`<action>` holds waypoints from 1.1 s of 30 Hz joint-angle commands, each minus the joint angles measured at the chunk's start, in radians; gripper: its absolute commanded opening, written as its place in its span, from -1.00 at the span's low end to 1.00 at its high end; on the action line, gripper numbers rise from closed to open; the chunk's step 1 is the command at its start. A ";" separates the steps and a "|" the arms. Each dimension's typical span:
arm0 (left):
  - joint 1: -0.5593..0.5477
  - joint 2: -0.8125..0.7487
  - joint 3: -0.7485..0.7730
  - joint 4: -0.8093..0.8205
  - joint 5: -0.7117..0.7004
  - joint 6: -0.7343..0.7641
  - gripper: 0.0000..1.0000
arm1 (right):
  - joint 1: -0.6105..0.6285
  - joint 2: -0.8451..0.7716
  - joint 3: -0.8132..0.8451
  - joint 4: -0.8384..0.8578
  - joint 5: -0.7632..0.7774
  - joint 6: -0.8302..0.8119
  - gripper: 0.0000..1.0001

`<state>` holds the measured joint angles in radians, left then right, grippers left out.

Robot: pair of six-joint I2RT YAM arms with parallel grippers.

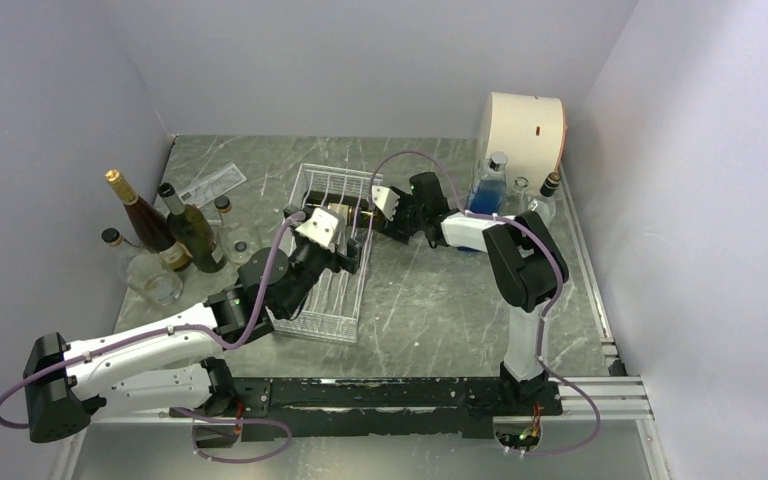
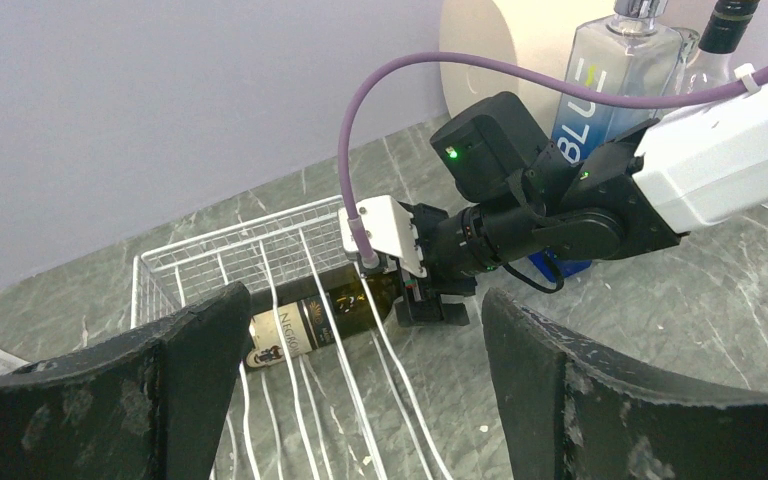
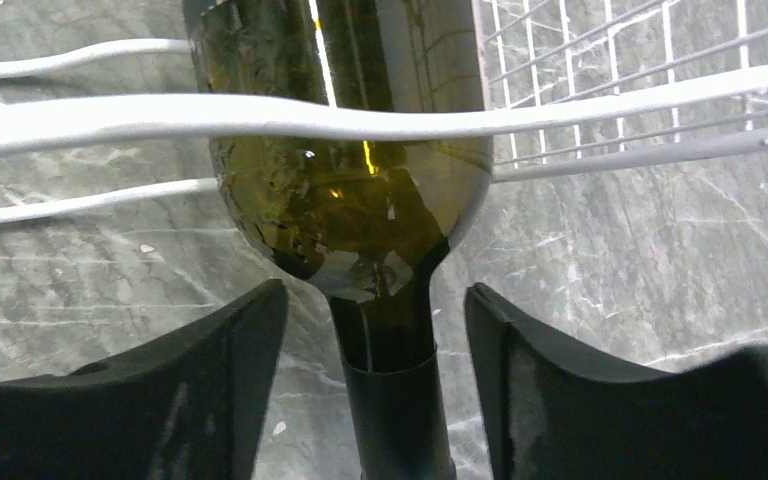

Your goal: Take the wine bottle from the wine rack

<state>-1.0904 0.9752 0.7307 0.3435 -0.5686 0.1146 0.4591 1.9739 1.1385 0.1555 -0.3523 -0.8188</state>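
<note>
The white wire wine rack (image 1: 328, 305) (image 2: 215, 248) (image 3: 580, 40) lies on the marble table in the middle. Across its far end lies a dark green wine bottle (image 1: 343, 213) (image 2: 305, 320) (image 3: 350, 190) with a cream label, its neck poking out of the rack's right side. My right gripper (image 1: 372, 212) (image 2: 430, 305) (image 3: 375, 290) straddles that neck, with a gap showing on each side between fingers and neck. My left gripper (image 1: 338, 250) (image 2: 365, 295) hovers open high over the rack, away from the bottle, holding nothing.
A cream cylindrical drum (image 1: 522, 125) stands at the back right, with a blue square bottle (image 1: 487, 185) and a dark-capped bottle (image 1: 550, 188) in front of it. Several upright bottles (image 1: 175, 230) cluster at the left wall. Walls close in on three sides.
</note>
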 commanded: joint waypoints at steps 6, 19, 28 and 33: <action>-0.008 -0.006 0.011 0.022 0.004 0.006 0.77 | 0.001 -0.029 -0.011 0.012 -0.046 0.003 -0.09; -0.008 -0.003 0.013 0.016 0.022 -0.008 0.76 | 0.012 -0.187 -0.174 0.063 0.004 0.027 -0.77; -0.009 -0.007 0.014 0.011 0.041 -0.022 0.76 | 0.029 -0.312 -0.258 -0.016 0.091 0.071 -1.00; -0.011 -0.012 0.012 0.012 0.044 -0.026 0.75 | 0.029 -0.420 -0.304 -0.051 0.115 0.128 -1.00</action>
<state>-1.0950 0.9745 0.7307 0.3447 -0.5449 0.1074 0.4858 1.6520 0.8589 0.1272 -0.2646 -0.7464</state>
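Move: The wine bottle lies on its side in the rack, neck to the right. Its neck is already between the right hand's open fingertips, and its middle is about 8 cm to the left and 2 cm farther out, at roughly the same height. The rack's middle is some 14 cm left and 6 cm back from the right hand. The upright blue bottle is about 17 cm right, nearly level and 8 cm higher. From the left hand, the wine bottle is roughly 20 cm ahead, 4 cm right and 25 cm below. Almost in place at first, the right hand shuts its fingers from both sides on the wine bottle's neck just below the shoulder. Then, keeping that grip, it draws the bottle neck-first out of the rack's open side, about 6.5 cm back, 3.5 cm right and 3 cm up, picking up pace, with a slight clockwise turn at the end. ##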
